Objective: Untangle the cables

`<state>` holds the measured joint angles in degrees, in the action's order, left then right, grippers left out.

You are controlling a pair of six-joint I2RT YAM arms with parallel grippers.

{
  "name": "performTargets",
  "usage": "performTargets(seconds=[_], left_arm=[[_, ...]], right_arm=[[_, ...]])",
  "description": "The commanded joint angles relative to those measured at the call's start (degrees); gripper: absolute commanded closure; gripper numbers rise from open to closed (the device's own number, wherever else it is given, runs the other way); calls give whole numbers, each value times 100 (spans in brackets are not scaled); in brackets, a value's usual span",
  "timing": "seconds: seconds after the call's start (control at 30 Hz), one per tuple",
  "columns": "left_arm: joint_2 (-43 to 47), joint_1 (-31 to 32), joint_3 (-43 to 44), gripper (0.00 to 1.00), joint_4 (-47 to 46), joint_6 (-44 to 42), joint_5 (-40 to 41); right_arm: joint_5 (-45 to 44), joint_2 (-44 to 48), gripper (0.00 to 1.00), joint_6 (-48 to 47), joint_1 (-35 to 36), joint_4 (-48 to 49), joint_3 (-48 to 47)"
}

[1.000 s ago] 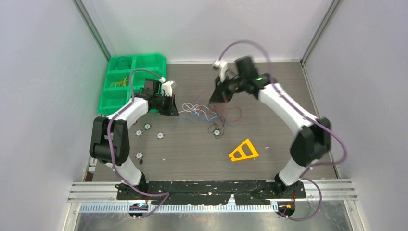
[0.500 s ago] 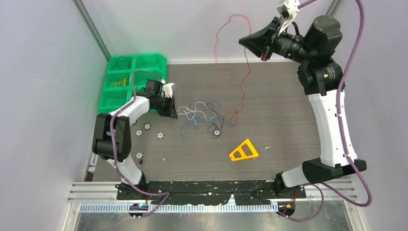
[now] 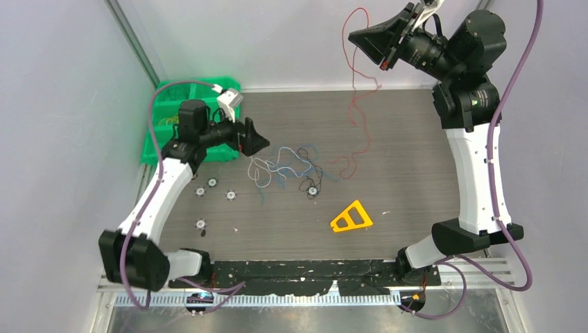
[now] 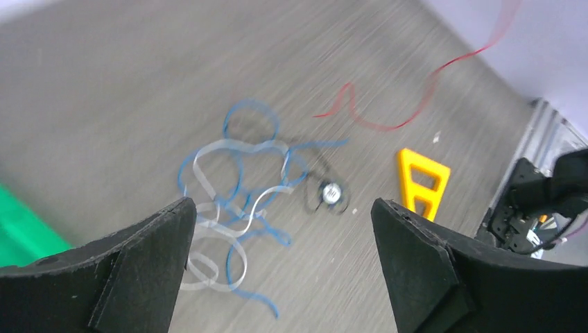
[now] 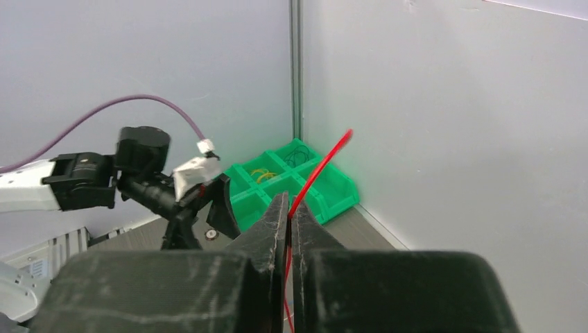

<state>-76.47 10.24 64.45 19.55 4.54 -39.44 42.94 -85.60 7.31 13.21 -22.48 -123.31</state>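
The cables [image 3: 284, 166] lie in a loose knot of thin blue, white and black wires mid-table; in the left wrist view they [image 4: 236, 201] show between and beyond the fingers. My left gripper [image 3: 255, 142] [image 4: 281, 205] hovers open at the knot's left edge, holding nothing. My right gripper [image 3: 355, 38] [image 5: 290, 201] is raised high by the back wall, shut on a red cable [image 3: 357, 104] [image 5: 319, 170]. This red cable hangs down to the table right of the knot.
A green compartment bin [image 3: 158, 97] [image 5: 298, 184] holding wires stands at the back left, behind the left arm. A yellow triangular piece [image 3: 351, 217] [image 4: 423, 184] lies front right of the knot. Small round discs [image 3: 231, 195] dot the table's left; another disc [image 3: 313, 191] sits by the knot.
My right gripper rose from the knot to high by the back wall, drawing the red cable up. My left gripper let go, opened and lifted off the table.
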Motion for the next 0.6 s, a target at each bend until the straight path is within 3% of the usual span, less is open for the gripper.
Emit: performTargets(seconds=[0.0, 0.23, 0.43, 0.57], left_arm=[[324, 647, 32, 0, -1154, 76, -701], [-417, 1887, -351, 0, -3483, 389, -464], [-1652, 2312, 295, 1, -4205, 436, 501], [-2353, 2429, 803, 0, -4155, 305, 101]], right_arm=[[-15, -163, 95, 644, -17, 598, -477], [75, -388, 95, 1470, -5, 1104, -996], [85, -488, 95, 1962, 102, 1429, -1058], [-51, -479, 95, 2069, 111, 1576, -1081]])
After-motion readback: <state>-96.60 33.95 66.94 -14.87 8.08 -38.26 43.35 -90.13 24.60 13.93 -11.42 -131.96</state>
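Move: Some 29 cm to the right of the open left hand, roughly 3 cm ahead and 22 cm down, is the lower end of the red cable. The tabletop cables lie on the way there, also about 22 cm below: white about 5 cm right and 3 ahead, blue 12 right and 4 ahead, black 16 right and level. From the right hand, pinching the cable's upper part, that lower end is about 57 cm down, 5 ahead and 7 to the right. Swinging about 19 cm to its right, over the white and blue cables and towards the hanging red cable, the left hand first rises some 7 cm, then sinks about 9, fingers wide open. It bows slightly back and out again, turning about 20 degrees clockwise, fingertips tipping up. The right hand keeps its pinch and lifts the red cable another 6 cm, tilting slightly. ##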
